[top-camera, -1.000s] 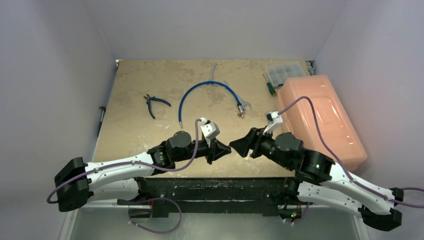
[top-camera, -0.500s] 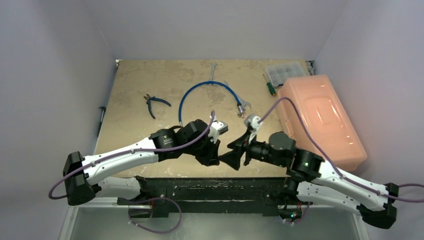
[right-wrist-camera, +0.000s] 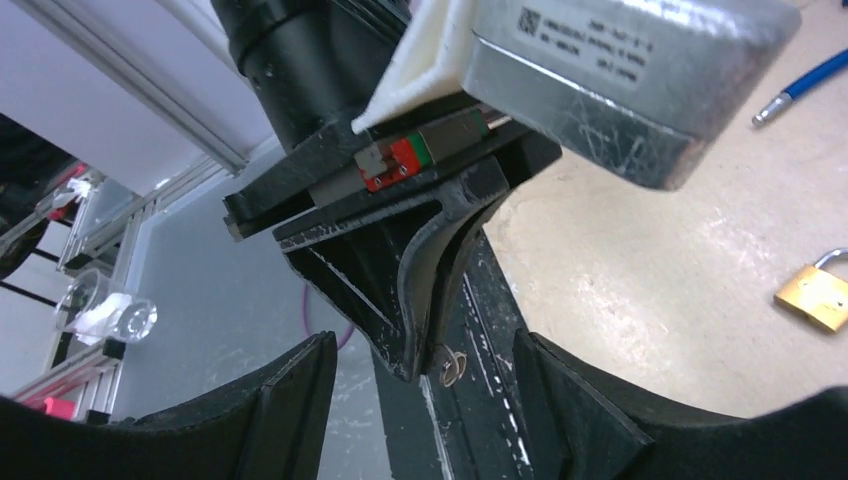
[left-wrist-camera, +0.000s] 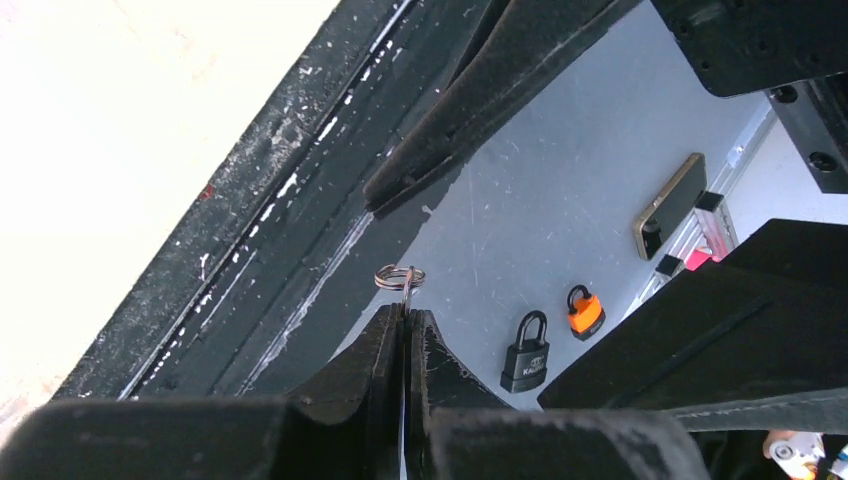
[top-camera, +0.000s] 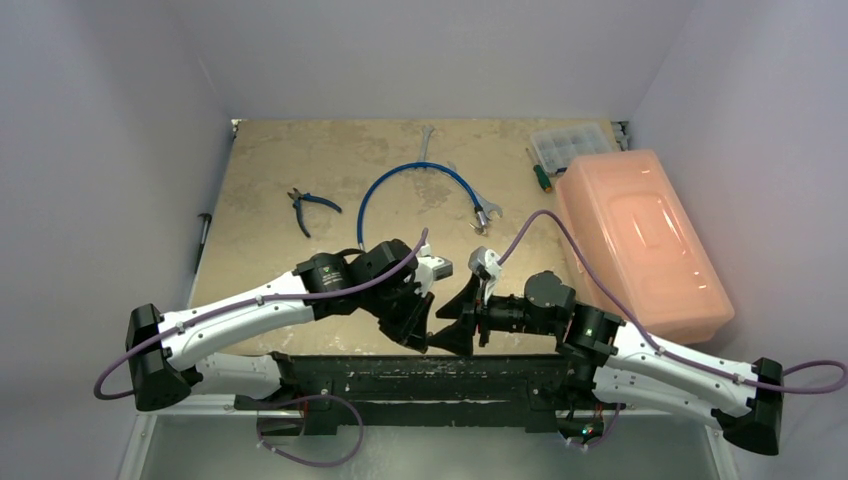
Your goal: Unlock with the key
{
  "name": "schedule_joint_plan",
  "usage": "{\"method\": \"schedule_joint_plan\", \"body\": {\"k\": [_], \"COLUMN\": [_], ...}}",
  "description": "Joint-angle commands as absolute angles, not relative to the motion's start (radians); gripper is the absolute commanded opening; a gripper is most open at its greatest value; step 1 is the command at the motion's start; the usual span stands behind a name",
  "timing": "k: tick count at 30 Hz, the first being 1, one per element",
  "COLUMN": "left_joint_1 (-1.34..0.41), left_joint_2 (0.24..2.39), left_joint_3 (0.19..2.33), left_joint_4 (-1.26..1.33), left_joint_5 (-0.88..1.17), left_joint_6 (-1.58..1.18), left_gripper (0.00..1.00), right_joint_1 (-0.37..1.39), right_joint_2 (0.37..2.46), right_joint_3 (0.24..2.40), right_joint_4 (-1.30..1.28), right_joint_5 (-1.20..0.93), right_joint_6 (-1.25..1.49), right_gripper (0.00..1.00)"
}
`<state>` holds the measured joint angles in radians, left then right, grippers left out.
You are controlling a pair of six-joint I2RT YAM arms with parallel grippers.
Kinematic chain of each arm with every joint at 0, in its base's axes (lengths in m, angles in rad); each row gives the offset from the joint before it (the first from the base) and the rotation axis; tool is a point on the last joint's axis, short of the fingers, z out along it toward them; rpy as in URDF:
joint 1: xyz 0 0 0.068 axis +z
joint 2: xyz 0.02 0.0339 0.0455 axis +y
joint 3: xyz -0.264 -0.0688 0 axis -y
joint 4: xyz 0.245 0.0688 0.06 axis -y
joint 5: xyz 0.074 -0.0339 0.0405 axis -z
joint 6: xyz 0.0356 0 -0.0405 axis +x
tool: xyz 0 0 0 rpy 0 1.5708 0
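My left gripper (left-wrist-camera: 406, 312) is shut on the key (left-wrist-camera: 400, 277), a tiny silvery key. Its split ring sticks out past the fingertips and the blade is pinched between the jaws. In the top view the left gripper (top-camera: 425, 328) hangs at the table's near edge, tip to tip with my right gripper (top-camera: 455, 322). The right gripper (right-wrist-camera: 425, 352) stands open, one finger on each side of the left gripper's tip, where the key (right-wrist-camera: 450, 368) shows. Neither right finger touches it. The small brass padlock (right-wrist-camera: 815, 295) lies apart on the tabletop.
Farther back on the table lie blue-handled pliers (top-camera: 305, 205), a blue cable (top-camera: 400, 175), wrenches (top-camera: 425, 140), a screwdriver (top-camera: 540, 175), a clear parts box (top-camera: 570, 143) and a big orange bin (top-camera: 640, 240). Below the edge lie a black padlock (left-wrist-camera: 527, 352) and an orange one (left-wrist-camera: 583, 312).
Both arms have swung toward the table's near edge. The right gripper has opened wider and closed in until its fingers flank the left gripper's tip. The left gripper stays shut on the key.
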<state>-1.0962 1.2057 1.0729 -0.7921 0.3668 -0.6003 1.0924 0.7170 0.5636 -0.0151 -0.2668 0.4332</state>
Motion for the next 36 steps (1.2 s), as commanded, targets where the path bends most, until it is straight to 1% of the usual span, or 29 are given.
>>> {"method": "schedule_joint_plan", "body": {"k": [1, 3, 7, 11, 17, 22, 27, 33, 36], "left_joint_1": [-1.101, -1.101, -1.101, -1.101, -1.101, -1.101, -1.101, -1.101, -1.101], "left_joint_2": [1.177, 1.177, 1.174, 1.164, 1.152, 1.148, 1.146, 1.132, 1.126], "left_joint_3": [1.105, 1.106, 1.107, 1.109, 1.112, 1.108, 1.1, 1.103, 1.107], "left_joint_4": [-0.796, -0.79, -0.791, -0.79, -0.787, -0.779, -0.772, -0.774, -0.779], "left_joint_5": [0.434, 0.453, 0.478, 0.495, 0.495, 0.498, 0.501, 0.507, 0.51], "left_joint_6": [-0.6, -0.594, -0.575, -0.574, -0.575, -0.573, -0.568, -0.565, -0.562], "left_gripper": [0.0, 0.0, 0.0, 0.0, 0.0, 0.0, 0.0, 0.0, 0.0], "right_joint_1": [1.091, 1.091, 1.091, 1.091, 1.091, 1.091, 1.091, 1.091, 1.091], "right_joint_2": [0.714, 0.716, 0.721, 0.723, 0.749, 0.763, 0.777, 0.811, 0.824], "right_joint_3": [0.552, 0.546, 0.551, 0.553, 0.557, 0.56, 0.567, 0.561, 0.559], "right_joint_4": [0.089, 0.096, 0.087, 0.086, 0.084, 0.086, 0.093, 0.112, 0.121], "right_joint_5": [-0.344, -0.364, -0.385, -0.393, -0.397, -0.4, -0.427, -0.481, -0.496], "right_joint_6": [0.412, 0.405, 0.387, 0.385, 0.383, 0.382, 0.38, 0.383, 0.384], "right_gripper": [0.7, 0.68, 0.59, 0.55, 0.47, 0.43, 0.36, 0.34, 0.31]}}
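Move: The left hand holds the key, its ring sticking out about 1 cm to the right and 2 cm below that hand's point; the right gripper's fingers are some 3 cm to its right, level with it. From the right hand, the ring is about 2 cm left, 2 cm lower and neither ahead nor back. The brass padlock lies about 21 cm ahead, 4 cm left, and the blue cable's near end 26 cm ahead, 19 cm left, both some 20 cm below. Drawing back together by about 2 cm, the two hands close in on each other: the right also eases some 1.5 cm left, turning about 10 degrees counter-clockwise, while its wide-open fingers narrow to about a third open around the key ring. The left, still gripping the key, lifts it about 1.5 cm to meet them. ##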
